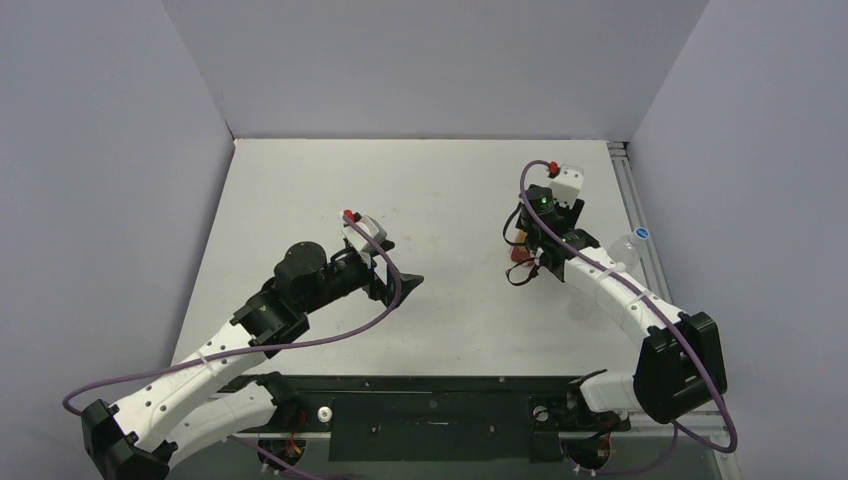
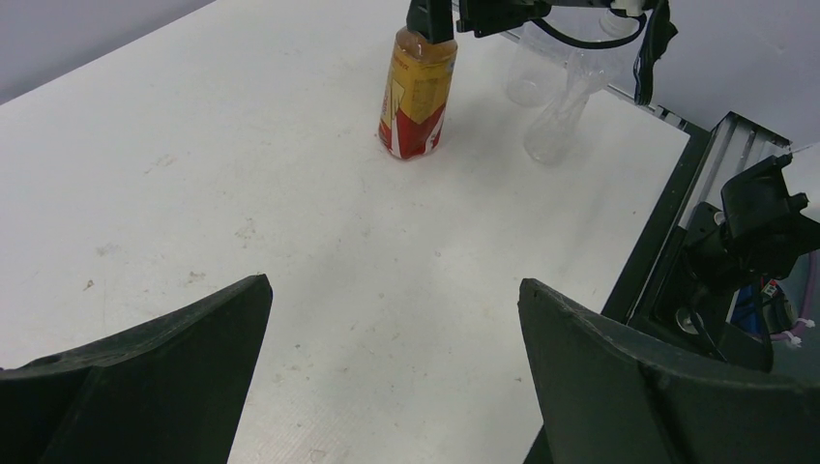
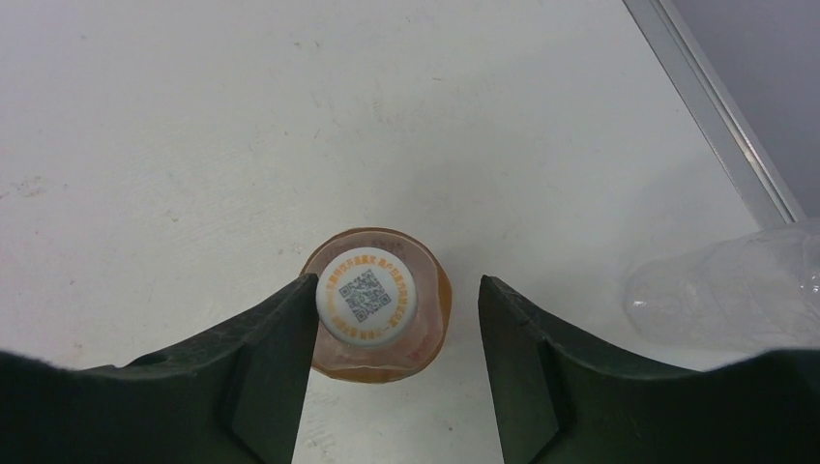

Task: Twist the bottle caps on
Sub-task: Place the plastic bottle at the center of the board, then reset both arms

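The amber bottle [image 3: 433, 311] stands upright with its plain white cap [image 3: 367, 298], printed with a code, on its neck. My right gripper [image 3: 397, 282] is open straight above it. Its left finger touches the cap's side, and its right finger stands apart from it. In the left wrist view the amber bottle [image 2: 418, 97] shows its red band low down. The clear bottle [image 3: 725, 300] stands upright to the right by the rail. A blue-and-white cap [image 1: 641, 235] sits at its top. My left gripper [image 2: 395, 285] is wide open over bare table, holding nothing.
A metal rail [image 1: 628, 200] runs along the table's right edge, close to the clear bottle [image 1: 622, 247]. Grey walls enclose the table on three sides. The left arm [image 1: 300, 285] stretches toward the table's middle, well left of the bottles.
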You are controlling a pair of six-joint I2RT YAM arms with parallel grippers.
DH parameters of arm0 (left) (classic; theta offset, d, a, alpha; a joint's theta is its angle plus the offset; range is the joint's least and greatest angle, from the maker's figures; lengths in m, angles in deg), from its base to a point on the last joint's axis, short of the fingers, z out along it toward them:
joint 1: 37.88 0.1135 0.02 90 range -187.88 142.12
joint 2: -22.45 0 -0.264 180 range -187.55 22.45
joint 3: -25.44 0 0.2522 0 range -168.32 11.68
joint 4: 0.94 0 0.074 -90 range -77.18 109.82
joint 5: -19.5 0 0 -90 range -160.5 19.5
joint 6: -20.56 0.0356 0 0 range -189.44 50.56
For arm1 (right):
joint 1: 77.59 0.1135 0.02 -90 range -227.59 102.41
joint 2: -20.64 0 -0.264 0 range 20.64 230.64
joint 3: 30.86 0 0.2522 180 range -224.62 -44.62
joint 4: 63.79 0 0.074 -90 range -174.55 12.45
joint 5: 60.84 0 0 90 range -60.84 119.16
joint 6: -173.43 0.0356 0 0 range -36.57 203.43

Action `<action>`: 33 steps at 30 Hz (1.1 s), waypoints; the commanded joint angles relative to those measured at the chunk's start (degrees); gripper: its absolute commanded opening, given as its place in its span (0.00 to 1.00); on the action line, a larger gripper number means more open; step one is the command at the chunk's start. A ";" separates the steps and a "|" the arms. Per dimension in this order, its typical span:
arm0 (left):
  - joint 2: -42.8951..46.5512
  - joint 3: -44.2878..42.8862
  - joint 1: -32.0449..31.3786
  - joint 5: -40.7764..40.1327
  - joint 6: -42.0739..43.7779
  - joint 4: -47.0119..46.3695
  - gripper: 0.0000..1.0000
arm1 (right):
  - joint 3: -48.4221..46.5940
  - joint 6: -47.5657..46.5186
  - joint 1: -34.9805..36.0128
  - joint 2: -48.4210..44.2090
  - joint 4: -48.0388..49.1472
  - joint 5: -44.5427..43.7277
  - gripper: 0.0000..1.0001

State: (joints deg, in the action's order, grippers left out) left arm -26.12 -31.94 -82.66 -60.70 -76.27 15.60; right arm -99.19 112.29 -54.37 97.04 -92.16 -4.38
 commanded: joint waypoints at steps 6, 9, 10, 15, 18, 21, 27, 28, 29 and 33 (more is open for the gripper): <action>0.15 -0.02 0.84 1.44 -0.44 -1.91 0.96 | -6.50 0.52 0.77 1.69 -4.85 -1.52 0.65; 0.15 0.00 0.99 1.53 -0.53 -1.91 0.97 | -7.94 0.89 0.77 1.94 -6.07 -0.78 0.68; 0.15 0.06 1.00 1.56 -0.55 -1.93 0.97 | -8.43 0.92 0.77 1.98 -6.42 -0.63 0.69; 0.04 0.09 1.00 0.66 -1.10 -1.95 0.97 | -10.47 1.21 0.77 1.31 -7.99 1.01 0.72; -0.53 -0.87 1.06 -4.96 -4.70 -1.20 0.97 | -13.82 1.28 0.77 0.10 -11.07 1.43 0.73; -2.55 -5.43 1.50 -8.52 -6.36 3.20 0.97 | -19.42 0.90 0.69 -0.90 -16.15 2.40 0.74; -7.37 -15.37 2.43 -17.53 -10.60 13.78 0.97 | -28.35 0.15 1.18 -4.70 -23.04 7.17 0.76; -7.70 -16.81 2.44 -20.52 -12.03 15.46 0.97 | -28.95 -0.03 1.49 -5.26 -23.46 7.70 0.76; -8.38 -17.45 2.47 -26.59 -14.72 16.40 0.97 | -30.08 -0.08 1.66 -6.50 -24.17 9.00 0.76; -10.91 -21.00 2.58 -35.10 -16.95 21.94 0.96 | -31.51 -0.32 3.98 -9.98 -25.04 13.41 0.76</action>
State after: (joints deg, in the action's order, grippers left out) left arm -35.02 -48.59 -80.49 -82.25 -88.11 30.71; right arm -127.93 112.62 -52.64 91.32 -114.37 3.79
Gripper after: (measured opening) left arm 0.968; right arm 0.762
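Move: The brown capped bottle stands upright between the right hand's open fingers, its cap about level with them: its middle is about 1 cm to the left, 8 cm below. One clear bottle stands about 18 cm to the right of that hand and 1 cm back, another about 13 cm right and 11 cm back, both some 8 cm below. From the left hand the brown bottle is roughly 16 cm ahead, 28 cm right and 18 cm lower. Upward, slowly at first and then fast, the right hand climbs some 17 cm off the brown bottle's cap with a slight drift left, its already parted fingers spreading wider and tipping up about 10 degrees. The empty left hand waits, then swings forward, left and a little up, turning counter-clockwise with fingers wide. ##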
